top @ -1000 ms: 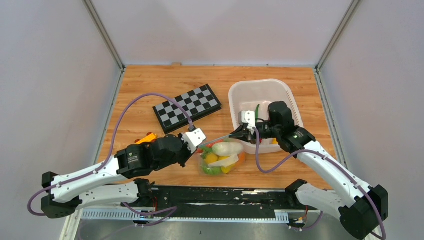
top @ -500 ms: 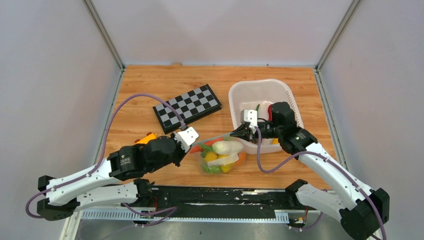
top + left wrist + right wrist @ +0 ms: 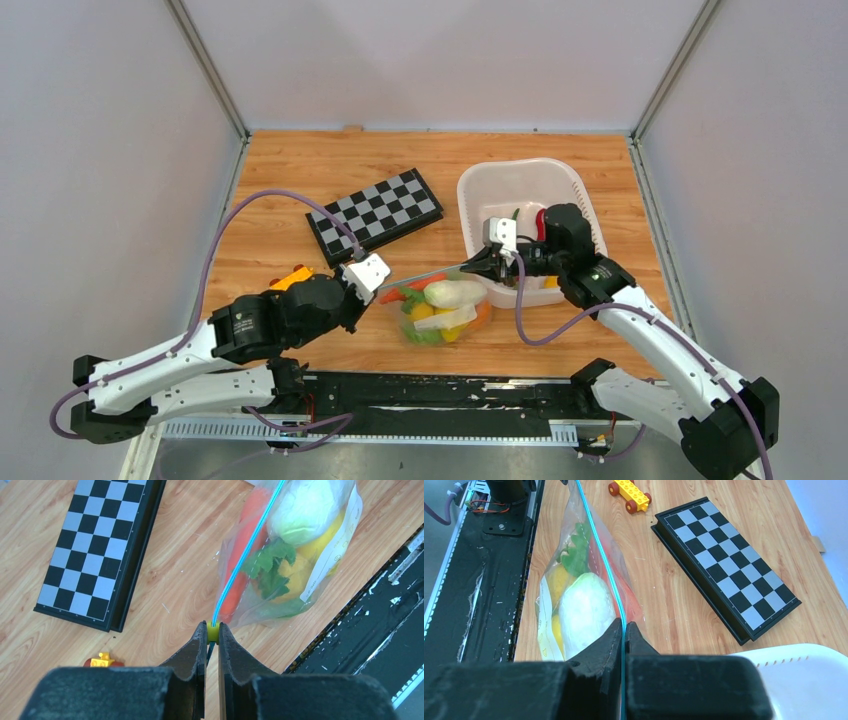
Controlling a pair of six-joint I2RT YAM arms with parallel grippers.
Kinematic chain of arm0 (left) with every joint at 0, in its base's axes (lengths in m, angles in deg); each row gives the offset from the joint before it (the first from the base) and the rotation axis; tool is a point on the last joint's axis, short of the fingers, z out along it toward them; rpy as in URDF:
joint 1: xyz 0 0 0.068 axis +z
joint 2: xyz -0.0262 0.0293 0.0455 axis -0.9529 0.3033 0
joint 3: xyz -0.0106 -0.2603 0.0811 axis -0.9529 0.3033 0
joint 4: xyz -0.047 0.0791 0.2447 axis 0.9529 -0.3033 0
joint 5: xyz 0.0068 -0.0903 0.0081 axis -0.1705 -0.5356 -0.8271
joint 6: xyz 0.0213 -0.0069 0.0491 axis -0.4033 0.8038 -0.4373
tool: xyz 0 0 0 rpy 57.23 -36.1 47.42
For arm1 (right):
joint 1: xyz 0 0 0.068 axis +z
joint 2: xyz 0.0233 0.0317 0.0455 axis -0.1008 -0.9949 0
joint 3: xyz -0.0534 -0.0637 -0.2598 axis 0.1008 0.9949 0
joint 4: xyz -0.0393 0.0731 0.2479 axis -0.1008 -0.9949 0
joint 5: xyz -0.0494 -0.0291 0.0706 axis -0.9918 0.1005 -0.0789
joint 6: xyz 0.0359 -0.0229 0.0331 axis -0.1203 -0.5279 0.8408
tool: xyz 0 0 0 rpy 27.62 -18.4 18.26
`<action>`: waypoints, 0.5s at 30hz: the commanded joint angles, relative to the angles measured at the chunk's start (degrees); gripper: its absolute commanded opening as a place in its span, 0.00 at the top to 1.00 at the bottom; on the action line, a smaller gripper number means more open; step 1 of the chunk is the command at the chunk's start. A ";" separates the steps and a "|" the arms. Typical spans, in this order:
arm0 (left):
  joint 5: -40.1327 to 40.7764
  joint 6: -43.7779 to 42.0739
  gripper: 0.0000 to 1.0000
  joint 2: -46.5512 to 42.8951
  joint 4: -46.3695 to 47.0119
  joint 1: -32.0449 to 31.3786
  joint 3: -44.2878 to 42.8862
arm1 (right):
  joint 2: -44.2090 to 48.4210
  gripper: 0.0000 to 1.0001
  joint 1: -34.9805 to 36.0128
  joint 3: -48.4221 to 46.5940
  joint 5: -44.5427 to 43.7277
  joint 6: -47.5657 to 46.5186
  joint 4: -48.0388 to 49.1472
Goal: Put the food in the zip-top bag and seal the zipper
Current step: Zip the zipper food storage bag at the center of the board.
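The zip-top bag (image 3: pixel 446 312) stands on the table between my arms, held up by its mouth. Inside it is the food: a pale green cabbage (image 3: pixel 305 507), an orange carrot (image 3: pixel 246 555) and yellow pieces (image 3: pixel 295 572). The teal zipper (image 3: pixel 241 557) runs taut from one gripper to the other. My left gripper (image 3: pixel 213 630) is shut on the small yellow-green slider at the zipper's left end. At the other end, my right gripper (image 3: pixel 624 626) is shut on the zipper (image 3: pixel 600 542) strip, beside the white cabbage (image 3: pixel 585 611).
A folded chessboard (image 3: pixel 375 215) lies at the back left of the bag. A white basket (image 3: pixel 520 185) with a few items in it stands behind my right gripper. A yellow toy car (image 3: pixel 292 277) sits by the left arm. The black rail (image 3: pixel 440 390) runs along the near edge.
My left gripper has slid to the left along the zipper, away from the right gripper. The right gripper rose slightly and then held still on the strip.
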 commanded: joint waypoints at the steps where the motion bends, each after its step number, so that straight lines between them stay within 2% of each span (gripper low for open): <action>1: 2.12 0.80 0.84 -1.13 -0.16 0.07 0.71 | 0.11 0.99 -1.08 -1.25 3.29 -0.22 1.85; 5: 3.32 0.88 0.68 -1.62 1.71 0.06 0.47 | -1.26 0.99 -1.07 -1.90 5.44 0.34 1.86; 10: 5.96 1.50 0.30 -3.51 4.35 0.04 0.19 | -2.93 0.99 -1.03 -2.73 7.11 1.56 2.13; 15: 7.10 2.77 0.16 -7.23 8.29 0.09 0.23 | -4.23 0.99 -0.42 -3.58 7.21 2.37 2.46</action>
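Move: The zip-top bag's slider is already between the left fingers, right at the hand point. The bulging food in the bag sits about 13 cm to the left hand's right, 6 cm back and 12 cm below; the checkerboard is 15 cm ahead, 2 cm left and 17 cm down. From the right hand, which pinches the zipper's other end, the slider lies some 17 cm left, 4 cm back and about level. The slider is let go: the left fingers open from their hold on it to nearly wide, and the left hand backs off mostly upward, about 2.5 cm, drifting a little left and forward away from the zipper end. The right hand keeps its pinch on the other end, easing down about 1 cm and tilting some 5 degrees. ##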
